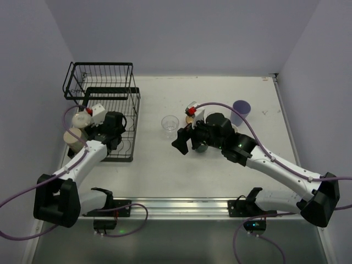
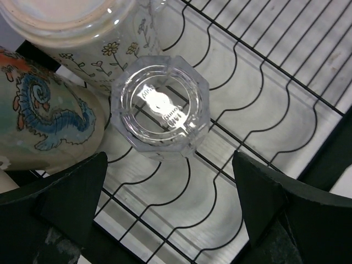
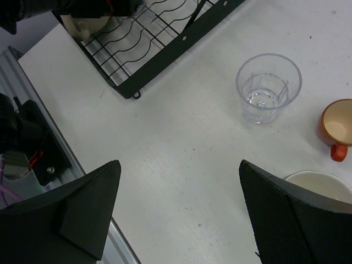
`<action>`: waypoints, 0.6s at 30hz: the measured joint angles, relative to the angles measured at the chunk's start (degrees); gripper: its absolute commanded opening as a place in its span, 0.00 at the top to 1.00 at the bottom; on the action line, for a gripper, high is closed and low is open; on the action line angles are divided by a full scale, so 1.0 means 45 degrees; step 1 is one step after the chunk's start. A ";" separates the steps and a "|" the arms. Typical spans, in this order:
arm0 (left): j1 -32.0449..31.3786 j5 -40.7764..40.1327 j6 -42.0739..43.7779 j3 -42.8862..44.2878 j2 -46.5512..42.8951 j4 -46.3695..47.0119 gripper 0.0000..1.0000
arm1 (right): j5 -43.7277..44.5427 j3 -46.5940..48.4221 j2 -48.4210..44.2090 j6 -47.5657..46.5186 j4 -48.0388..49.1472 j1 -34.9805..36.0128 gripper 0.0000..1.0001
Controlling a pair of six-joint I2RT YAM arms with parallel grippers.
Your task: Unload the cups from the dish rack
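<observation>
The black wire dish rack point(image 1: 104, 91) stands at the far left, and its low ridged tray point(image 2: 264, 104) fills the left wrist view. On that tray an upturned clear glass point(image 2: 159, 107) stands beside a cream flowered mug point(image 2: 82, 33) and a dragon-painted mug point(image 2: 44, 121). My left gripper point(image 2: 169, 165) hangs open just short of the clear glass, touching nothing. Over bare table my right gripper point(image 3: 180, 170) is open and empty. Beyond it stand a clear glass point(image 3: 268, 88), a small orange cup point(image 3: 336, 125) and a cream cup point(image 3: 322, 184). A lavender tumbler point(image 1: 241, 110) stands further right.
The rack's near corner point(image 3: 132, 91) lies left of my right gripper. A metal rail point(image 1: 176, 206) runs along the table's near edge. The right arm's wrist point(image 1: 220, 132) covers part of the group of unloaded cups.
</observation>
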 measured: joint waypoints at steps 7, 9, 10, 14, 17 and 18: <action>0.0981 -0.0291 0.0369 0.0053 0.1156 0.0729 0.00 | -0.0180 -0.0083 -0.0515 0.0000 0.0233 0.0000 0.09; 0.1292 -0.0189 0.0500 0.0117 0.1384 0.0971 0.00 | -0.0233 -0.0083 -0.0549 -0.0005 0.0282 0.0000 0.09; 0.1438 -0.0131 0.0583 0.0165 0.1486 0.1093 0.00 | -0.0257 -0.0083 -0.0549 0.0000 0.0296 0.0000 0.09; 0.1768 0.0107 0.0850 0.0466 0.1894 0.1520 0.01 | -0.0345 -0.0092 -0.0549 0.0000 0.0316 0.0000 0.09; 0.1787 0.0199 0.1059 0.0661 0.2297 0.1846 0.06 | -0.0491 -0.0092 -0.0544 0.0000 0.0321 0.0000 0.09; 0.1792 0.0238 0.1098 0.0719 0.2477 0.1899 0.08 | -0.0534 -0.0092 -0.0544 0.0000 0.0321 0.0000 0.09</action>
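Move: The octagonal clear glass standing upside down in the rack is the left hand's target, about 5 cm ahead, 5 cm left and 5 cm below it. Its neighbours are the flowered mug, roughly 7 cm ahead and 13 cm left, and the dragon mug, about 14 cm left and 1 cm back, both some 4 cm lower than the hand. From the right hand that glass lies some 40 cm left, 10 cm ahead and 18 cm lower. Leftward and slightly down at first, then forward, the left hand eases in on the clear glass: about 4 cm left, 3 cm forward and 2 cm lower in all. The wide-open fingers come to straddle the upturned base beside the flowered mug, barely starting to close; contact can't be seen. The right hand, empty and open, rises some 2 cm. ##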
